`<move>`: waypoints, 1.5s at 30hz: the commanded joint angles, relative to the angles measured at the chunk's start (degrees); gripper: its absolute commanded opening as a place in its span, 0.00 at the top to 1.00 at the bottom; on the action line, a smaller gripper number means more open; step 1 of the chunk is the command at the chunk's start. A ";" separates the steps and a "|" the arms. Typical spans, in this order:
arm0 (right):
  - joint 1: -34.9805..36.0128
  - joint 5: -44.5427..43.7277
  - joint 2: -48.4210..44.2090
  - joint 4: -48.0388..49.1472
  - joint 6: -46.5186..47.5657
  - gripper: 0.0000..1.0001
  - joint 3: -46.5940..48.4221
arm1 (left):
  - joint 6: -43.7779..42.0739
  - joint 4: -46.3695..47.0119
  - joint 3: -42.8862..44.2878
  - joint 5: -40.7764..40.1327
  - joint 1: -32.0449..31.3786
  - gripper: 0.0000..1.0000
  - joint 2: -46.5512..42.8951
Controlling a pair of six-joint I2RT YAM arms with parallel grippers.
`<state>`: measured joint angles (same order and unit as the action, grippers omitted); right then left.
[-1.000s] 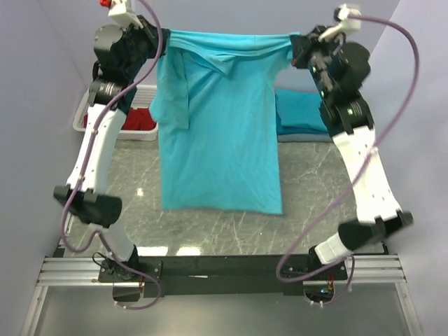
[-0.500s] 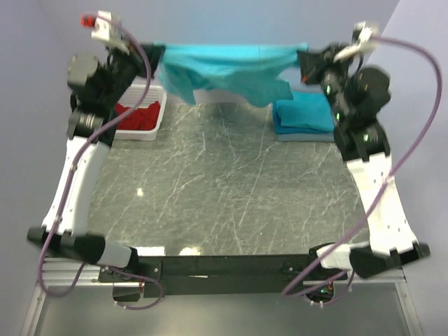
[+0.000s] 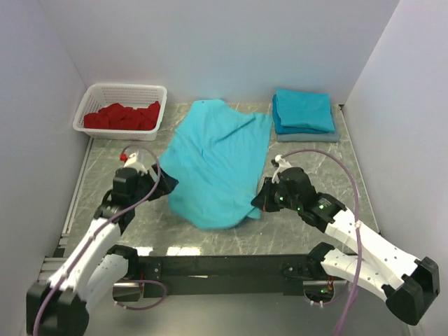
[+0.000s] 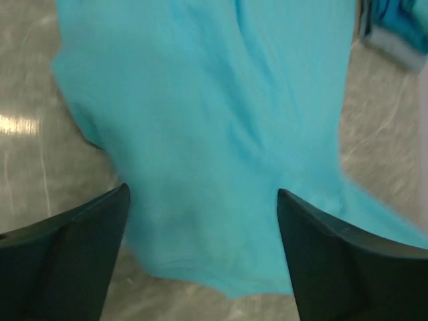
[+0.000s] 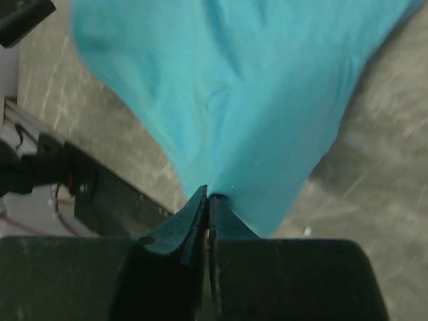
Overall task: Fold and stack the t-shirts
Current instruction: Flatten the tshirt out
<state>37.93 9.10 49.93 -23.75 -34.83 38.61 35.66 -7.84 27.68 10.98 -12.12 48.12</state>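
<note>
A turquoise t-shirt (image 3: 217, 161) lies spread on the grey table, collar end toward the back, its near end rumpled. My left gripper (image 3: 168, 185) is at the shirt's near left edge. In the left wrist view the left gripper (image 4: 202, 194) is open wide, with the shirt (image 4: 221, 134) lying between and beyond its jaws. My right gripper (image 3: 257, 201) is at the near right corner. In the right wrist view the right gripper (image 5: 207, 194) is shut on the shirt's edge (image 5: 234, 87). A stack of folded turquoise t-shirts (image 3: 302, 112) sits at the back right.
A white basket (image 3: 91, 98) holding red cloth stands at the back left. The folded stack rests on a grey board (image 3: 308, 136) and shows in the left wrist view (image 4: 394, 27). White walls enclose the table on three sides. The black base rail (image 3: 224, 264) runs along the near edge.
Both arms swung down from holding the shirt stretched high at the back to low near the front. The shirt now lies on the table. The left gripper has let go.
</note>
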 commanded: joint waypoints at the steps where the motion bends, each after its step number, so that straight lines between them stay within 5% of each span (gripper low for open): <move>1: 1.44 5.63 -2.21 -5.77 1.24 0.78 0.59 | 11.00 -6.11 -0.78 -8.94 -0.71 0.01 -11.10; 2: 1.36 7.49 -1.86 -7.18 3.08 0.61 -0.11 | 11.88 -9.18 -0.96 -10.79 -0.71 0.01 -12.94; 3: 1.44 10.47 -1.51 -7.45 3.80 0.29 -0.46 | 12.76 -11.04 -1.05 -12.72 -0.71 0.01 -16.18; 4: 1.70 11.19 -1.07 -7.54 4.67 0.16 -0.47 | 13.46 -13.84 -0.96 -13.96 -0.80 0.00 -17.52; 9: 1.71 6.64 0.34 -5.09 8.81 0.13 5.32 | 13.65 -9.76 -1.31 -12.49 -0.89 0.01 -21.49; 14: -0.83 -9.01 6.48 -0.27 9.87 0.07 14.54 | 14.26 0.95 -1.93 -4.06 -0.80 0.01 -14.65; 20: -11.29 -6.36 25.36 5.99 9.87 0.03 25.01 | 17.25 18.00 -4.22 2.38 -4.92 0.00 -0.06; 24: -12.35 -7.97 41.68 7.14 11.01 0.03 31.25 | 17.69 19.35 -1.68 0.71 -10.29 0.01 11.02; 31: -12.88 -9.02 58.07 4.06 12.68 0.03 43.91 | 20.42 22.60 -2.90 -2.10 -10.47 0.01 18.76; 38: -12.97 -3.66 62.22 4.23 11.72 0.03 40.94 | 19.71 21.63 -3.33 -3.86 -6.18 0.01 25.09; 45: -12.53 2.49 56.52 5.29 10.13 0.02 31.01 | 15.50 17.16 -1.76 -4.75 1.13 0.01 25.97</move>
<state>25.34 7.92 110.96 -17.43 -23.68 73.67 54.61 11.29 24.21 7.84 -13.47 73.78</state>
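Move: The t-shirt lies half spread and creased. Its middle is about 9 cm ahead of the left hand, 14 cm to its right and 11 cm lower; the basket's middle is some 27 cm ahead and 16 cm left of that hand. The right hand still pinches the shirt's near right corner, with the shirt's middle roughly 18 cm ahead, 12 cm left and 13 cm below; the folded stack sits about 35 cm ahead and 17 cm to the right. The t-shirt's near right corner is let go as the right fingers open wide while drawing back a little; that hand then arcs forward some 27 cm over the shirt, sinks low over its right half and eases back about 3 cm. The left hand, already clear of the cloth, opens fully, backs up and lifts slightly, swings right and about 13 cm down to the shirt's left part, tipping down, then slides left and forward close over it. ##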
